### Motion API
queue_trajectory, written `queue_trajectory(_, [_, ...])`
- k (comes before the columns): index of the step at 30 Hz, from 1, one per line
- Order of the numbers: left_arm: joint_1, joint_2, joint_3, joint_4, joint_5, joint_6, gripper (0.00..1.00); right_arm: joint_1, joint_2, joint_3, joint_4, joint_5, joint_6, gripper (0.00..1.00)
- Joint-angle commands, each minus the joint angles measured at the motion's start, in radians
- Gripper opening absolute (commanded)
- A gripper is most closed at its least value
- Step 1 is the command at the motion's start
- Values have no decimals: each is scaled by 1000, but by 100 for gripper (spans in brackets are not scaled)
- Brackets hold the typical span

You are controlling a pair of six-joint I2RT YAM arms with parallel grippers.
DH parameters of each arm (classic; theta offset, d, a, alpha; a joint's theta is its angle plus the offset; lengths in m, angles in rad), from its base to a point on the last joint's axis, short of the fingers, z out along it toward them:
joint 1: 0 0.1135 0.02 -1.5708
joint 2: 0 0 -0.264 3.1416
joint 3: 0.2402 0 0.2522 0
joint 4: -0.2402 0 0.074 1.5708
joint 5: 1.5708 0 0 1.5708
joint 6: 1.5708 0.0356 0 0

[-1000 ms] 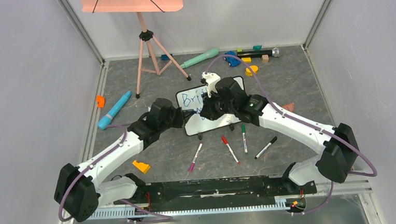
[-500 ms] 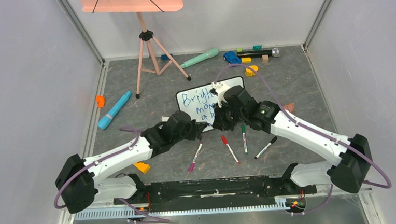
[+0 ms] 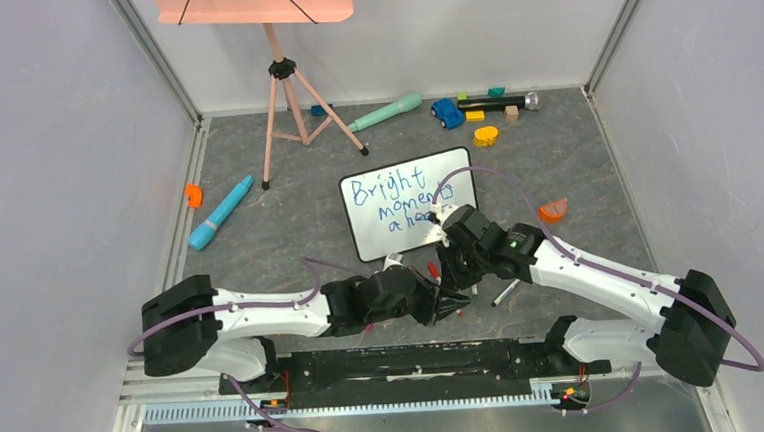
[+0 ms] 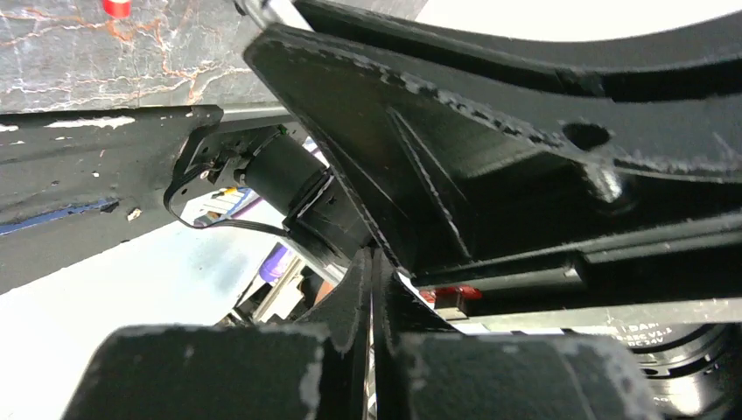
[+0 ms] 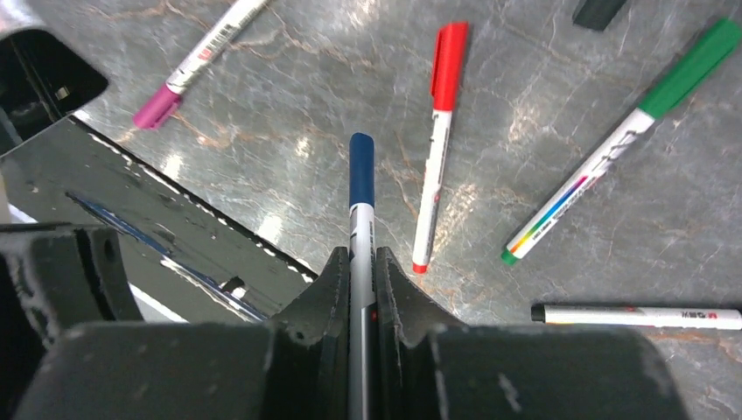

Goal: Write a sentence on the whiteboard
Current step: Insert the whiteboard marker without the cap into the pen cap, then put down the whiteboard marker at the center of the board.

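Observation:
The whiteboard [image 3: 409, 204] stands mid-table with the sentence [image 3: 395, 205] in blue, reading "Bright moments ahead" on three lines. My right gripper [image 5: 360, 262] is shut on a blue marker [image 5: 361, 188], whose blue cap points away over the table. In the top view the right gripper [image 3: 450, 288] hangs just in front of the board. My left gripper [image 4: 372, 267] is shut with nothing between its fingers, and the right arm's black body fills its view. From above, the left gripper [image 3: 438, 305] sits just beside the right one.
Loose markers lie under the right gripper: red [image 5: 442, 131], green [image 5: 639, 122], magenta [image 5: 188, 70] and black [image 3: 506, 292]. The black base rail [image 3: 407, 360] runs along the front. A pink music stand [image 3: 279, 72], a teal microphone [image 3: 221, 213] and toy blocks [image 3: 472, 110] sit farther back.
Both arms have drawn back from the whiteboard toward the front edge, the right one carrying the blue marker. The board is now mostly uncovered and all but the end of the sentence shows.

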Motion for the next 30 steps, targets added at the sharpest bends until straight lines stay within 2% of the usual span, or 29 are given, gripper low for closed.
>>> queue_trajectory(1, [-40, 30, -30, 144, -55, -152, 2, 11, -23, -29, 4, 8, 37, 0])
queue_trajectory(3, [-56, -5, -54, 117, -104, -152, 2, 12, -22, -23, -8, 18, 33, 0])
queue_trajectory(5, [-69, -74, -63, 17, -147, -135, 2, 12, -23, -14, -22, 13, 28, 0])
queue_trajectory(11, [-74, -361, -1, -571, -339, -20, 3, 12, 7, 53, -81, -17, -15, 0])
queue_trajectory(15, [-73, -486, 42, -868, -469, 92, 16, 13, 83, 154, -147, -21, -44, 0])
queue_trajectory(17, [-73, -511, 67, -957, -536, 184, 26, 18, 108, 191, -148, -3, -43, 0])
queue_trajectory(21, [-73, -522, 116, -1049, -670, 396, 41, 24, 190, 198, -140, 10, -50, 0])
queue_trajectory(28, [-74, -582, 128, -1091, -817, 678, 50, 93, 320, 85, -97, 151, -68, 0])
queue_trajectory(30, [-74, -622, 111, -1080, -834, 749, 55, 92, 280, 91, -102, 191, -70, 0])
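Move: The right hand pinches the capped blue marker. The table spot under its cap is about 2 cm ahead, 3 cm left and 10 cm below; the red marker lies some 2 cm ahead and 1 cm right, the green about 6 cm ahead and 7 cm right, at the same depth. From the empty left hand, the blue marker is level fore and aft, roughly 3 cm left and 6 cm below. Left hand swings some 20 cm left, opening; right, still gripping, lowers the capped blue marker about 5 cm. ##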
